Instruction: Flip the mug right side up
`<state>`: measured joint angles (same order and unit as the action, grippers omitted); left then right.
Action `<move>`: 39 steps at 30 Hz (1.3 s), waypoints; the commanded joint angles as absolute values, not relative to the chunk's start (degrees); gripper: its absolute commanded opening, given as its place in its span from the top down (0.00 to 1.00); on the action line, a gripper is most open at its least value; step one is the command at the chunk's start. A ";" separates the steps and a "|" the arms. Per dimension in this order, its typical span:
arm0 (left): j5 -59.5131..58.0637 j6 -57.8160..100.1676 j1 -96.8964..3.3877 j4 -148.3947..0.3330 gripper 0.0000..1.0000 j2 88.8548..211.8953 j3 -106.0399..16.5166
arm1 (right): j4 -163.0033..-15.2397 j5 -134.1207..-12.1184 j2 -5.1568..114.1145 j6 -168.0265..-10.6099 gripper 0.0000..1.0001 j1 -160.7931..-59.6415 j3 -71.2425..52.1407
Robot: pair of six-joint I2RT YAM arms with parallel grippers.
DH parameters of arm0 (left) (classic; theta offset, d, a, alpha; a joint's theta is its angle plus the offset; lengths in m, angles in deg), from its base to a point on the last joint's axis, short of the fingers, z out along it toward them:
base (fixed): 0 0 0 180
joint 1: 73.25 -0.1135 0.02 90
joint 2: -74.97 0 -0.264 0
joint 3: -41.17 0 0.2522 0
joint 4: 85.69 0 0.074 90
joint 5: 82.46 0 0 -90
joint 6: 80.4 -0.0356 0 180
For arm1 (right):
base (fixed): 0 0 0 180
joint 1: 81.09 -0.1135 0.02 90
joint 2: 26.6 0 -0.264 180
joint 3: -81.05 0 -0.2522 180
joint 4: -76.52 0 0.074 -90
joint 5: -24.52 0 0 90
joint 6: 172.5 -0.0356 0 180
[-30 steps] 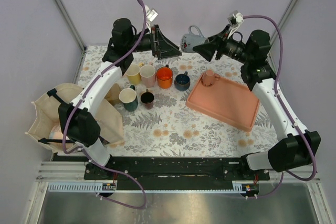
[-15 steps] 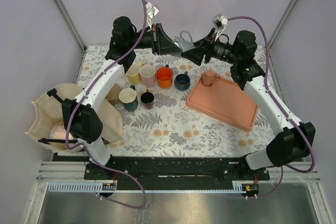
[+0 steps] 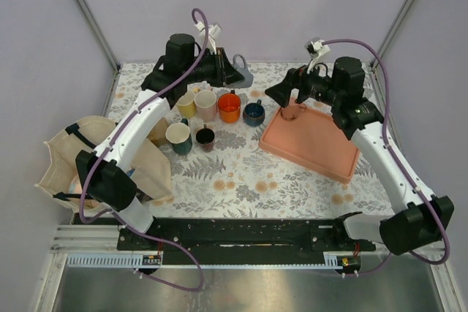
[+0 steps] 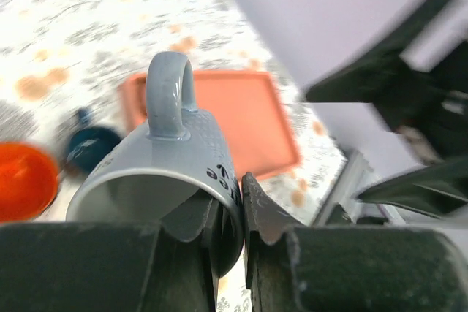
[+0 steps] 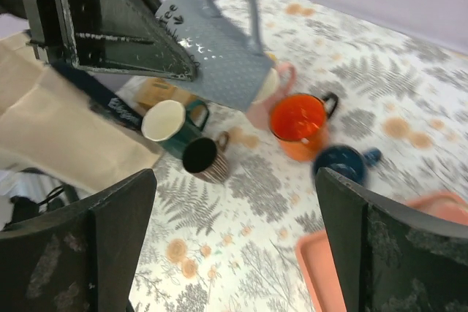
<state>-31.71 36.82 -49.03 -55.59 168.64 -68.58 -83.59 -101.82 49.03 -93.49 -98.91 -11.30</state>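
The grey dotted mug (image 3: pixel 242 77) hangs in the air at the back of the table, lying on its side with its handle up. My left gripper (image 3: pixel 232 72) is shut on its rim. In the left wrist view one finger is inside the mug (image 4: pixel 157 173) and the other presses the outside wall, with the left gripper (image 4: pixel 241 217) pinching between them. My right gripper (image 3: pixel 277 96) stands wide open over the tray's far corner, apart from the mug. From the right wrist view the mug (image 5: pixel 216 45) is up left, and the right gripper (image 5: pixel 234 242) holds nothing.
Below the mug stand a yellow mug (image 3: pixel 186 102), a pink one (image 3: pixel 206 104), an orange one (image 3: pixel 229 107), a dark blue one (image 3: pixel 254 113), a teal one (image 3: pixel 178 137) and a striped one (image 3: pixel 205 137). A salmon tray (image 3: pixel 322 147) carries a pink mug (image 3: pixel 292 109). A cloth bag (image 3: pixel 66 158) lies left.
My right gripper has opened, let go of the grey mug and sunk a little over the tray. My left gripper has shut on the mug's rim and carried it slightly left.
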 commanded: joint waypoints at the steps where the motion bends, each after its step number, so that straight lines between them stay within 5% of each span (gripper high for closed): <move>1: -3.39 32.44 -44.87 -38.29 1.00 165.76 -68.22 | -69.96 -85.37 42.84 -88.92 0.00 -97.97 -11.62; 10: 13.33 40.96 -37.92 -29.66 1.00 166.19 -58.47 | -62.56 -76.65 40.90 -93.04 0.01 -97.79 -14.69; 39: 15.80 48.53 -33.35 -25.87 1.00 184.39 -64.00 | -62.65 -74.09 32.81 -96.30 0.00 -96.74 -26.03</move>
<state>14.37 47.24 -33.70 -24.79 183.50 -60.64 -61.34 -74.12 33.62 -96.02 -97.17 -26.38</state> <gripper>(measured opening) 0.163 0.993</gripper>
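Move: My left hand holds the grey mug by its rim. The free table spot for it lies about 4 cm back, 6 cm left and 36 cm below that hand. About 32 cm down are the brown mug, 5 cm back and 12 cm left, the orange mug, 4 cm ahead and 4 cm left, and the navy mug, 2 cm ahead and 4 cm right. My empty right hand has the pink mug 9 cm ahead, 7 cm right and 30 cm below. My left hand keeps its pinch on the grey mug's rim and sinks about 27 cm, a little back and left, tipping some 65 degrees until the fingers point down over the gap beside the brown mug. Meanwhile my right hand, fingers still wide open, draws away to the right and down, slightly back, swinging clockwise, coming nearer the pink mug. ##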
